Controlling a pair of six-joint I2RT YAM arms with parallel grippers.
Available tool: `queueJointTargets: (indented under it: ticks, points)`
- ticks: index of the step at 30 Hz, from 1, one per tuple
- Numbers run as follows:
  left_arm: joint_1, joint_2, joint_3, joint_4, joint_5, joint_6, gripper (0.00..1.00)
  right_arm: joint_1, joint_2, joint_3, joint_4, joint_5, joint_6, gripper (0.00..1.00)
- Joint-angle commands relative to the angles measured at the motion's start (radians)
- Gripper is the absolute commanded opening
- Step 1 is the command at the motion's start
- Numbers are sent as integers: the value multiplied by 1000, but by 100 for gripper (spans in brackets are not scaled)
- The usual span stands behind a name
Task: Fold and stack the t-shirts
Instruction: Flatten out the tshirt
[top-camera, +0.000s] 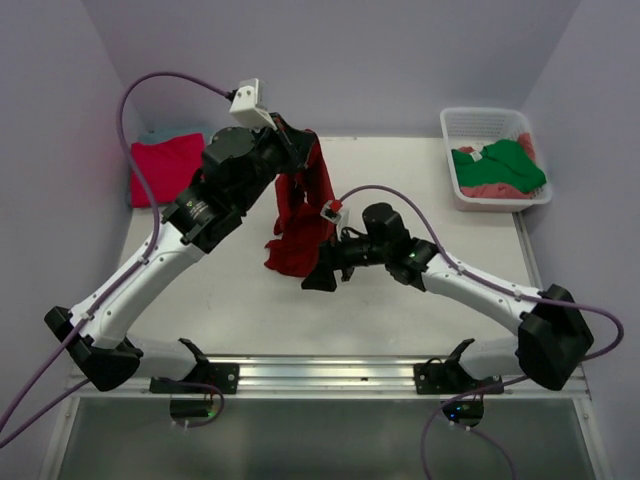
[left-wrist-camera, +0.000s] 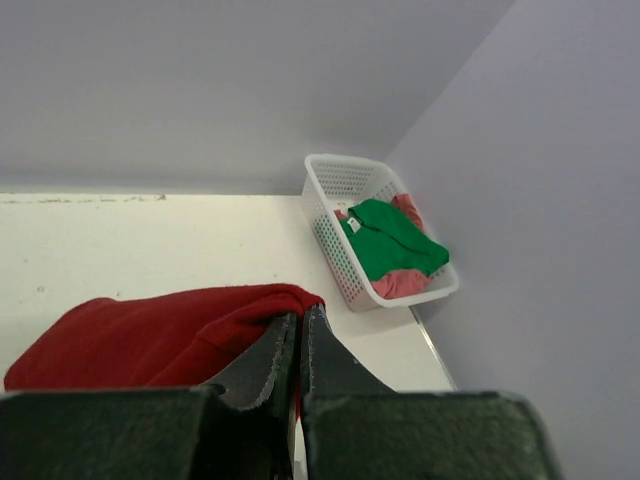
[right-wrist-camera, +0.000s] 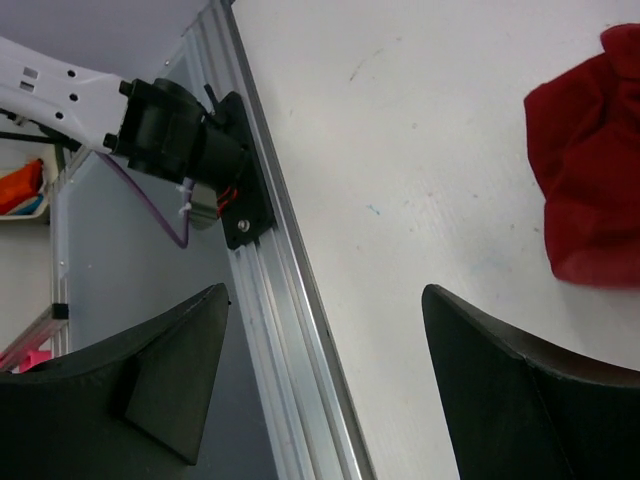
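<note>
A dark red t-shirt (top-camera: 300, 215) hangs in the air over the table's middle, its lower end bunched near the tabletop. My left gripper (top-camera: 298, 135) is raised and shut on its top edge; in the left wrist view the fingertips (left-wrist-camera: 298, 318) pinch the red cloth (left-wrist-camera: 150, 335). My right gripper (top-camera: 320, 274) stands open just right of the shirt's lower end, with nothing between its fingers (right-wrist-camera: 325, 300); the red cloth (right-wrist-camera: 590, 180) lies off to one side. A folded magenta-pink t-shirt (top-camera: 165, 168) rests on a teal one (top-camera: 160, 133) at the far left. Green (top-camera: 500, 162) and salmon-pink (top-camera: 495, 190) t-shirts lie in the basket.
The white lattice basket (top-camera: 452, 128) stands at the far right corner, also in the left wrist view (left-wrist-camera: 330, 225). Walls close the table at the back and on both sides. An aluminium rail (right-wrist-camera: 290, 330) and the left arm's base (right-wrist-camera: 190, 140) run along the near edge.
</note>
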Motion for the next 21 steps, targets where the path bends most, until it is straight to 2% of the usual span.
queueJointTargets:
  ticks: [1, 5, 9, 12, 15, 16, 21]
  points:
    - [-7, 12, 68, 11, -69, 47, 0, 19, 130, 22, 236, -108, 101, 82]
    - [-7, 12, 74, -1, -94, 59, 0, 37, 259, 68, 325, -114, 143, 81]
    - [-7, -2, 71, 8, -85, 61, 0, 46, 384, 178, 285, -58, 138, 81]
    - [-7, -3, 82, 2, -80, 64, 0, 45, 464, 244, 251, 39, 129, 81]
    - [-8, -9, 99, -7, -70, 67, 0, 46, 545, 328, 147, 247, 140, 81]
    - [-7, -11, 103, -6, -66, 68, 0, 46, 566, 351, 109, 400, 146, 81]
    - [-7, -31, 108, -10, -59, 65, 0, 46, 715, 517, -133, 778, 177, 83]
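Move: The lower end of the dark-red t-shirt, where it meets the table, lies about 15 cm ahead of my empty, open right hand, some 11 cm to its left and 16 cm below. The shirt's pinched top is roughly 15 cm ahead of that hand, 9 cm left and 25 cm above. From my left hand, which holds that top, the lower end is some 42 cm straight below and barely 2 cm to the left. My left hand keeps the shirt's top pinched high up, almost still. I sweep my right hand in towards the hanging lower end, first left and down, then mostly forward and still sinking: about 14 cm forward, 8 cm left and 10 cm down in all. The wrist swings some 20 degrees clockwise and the fingers tip farther down, staying wide open. ##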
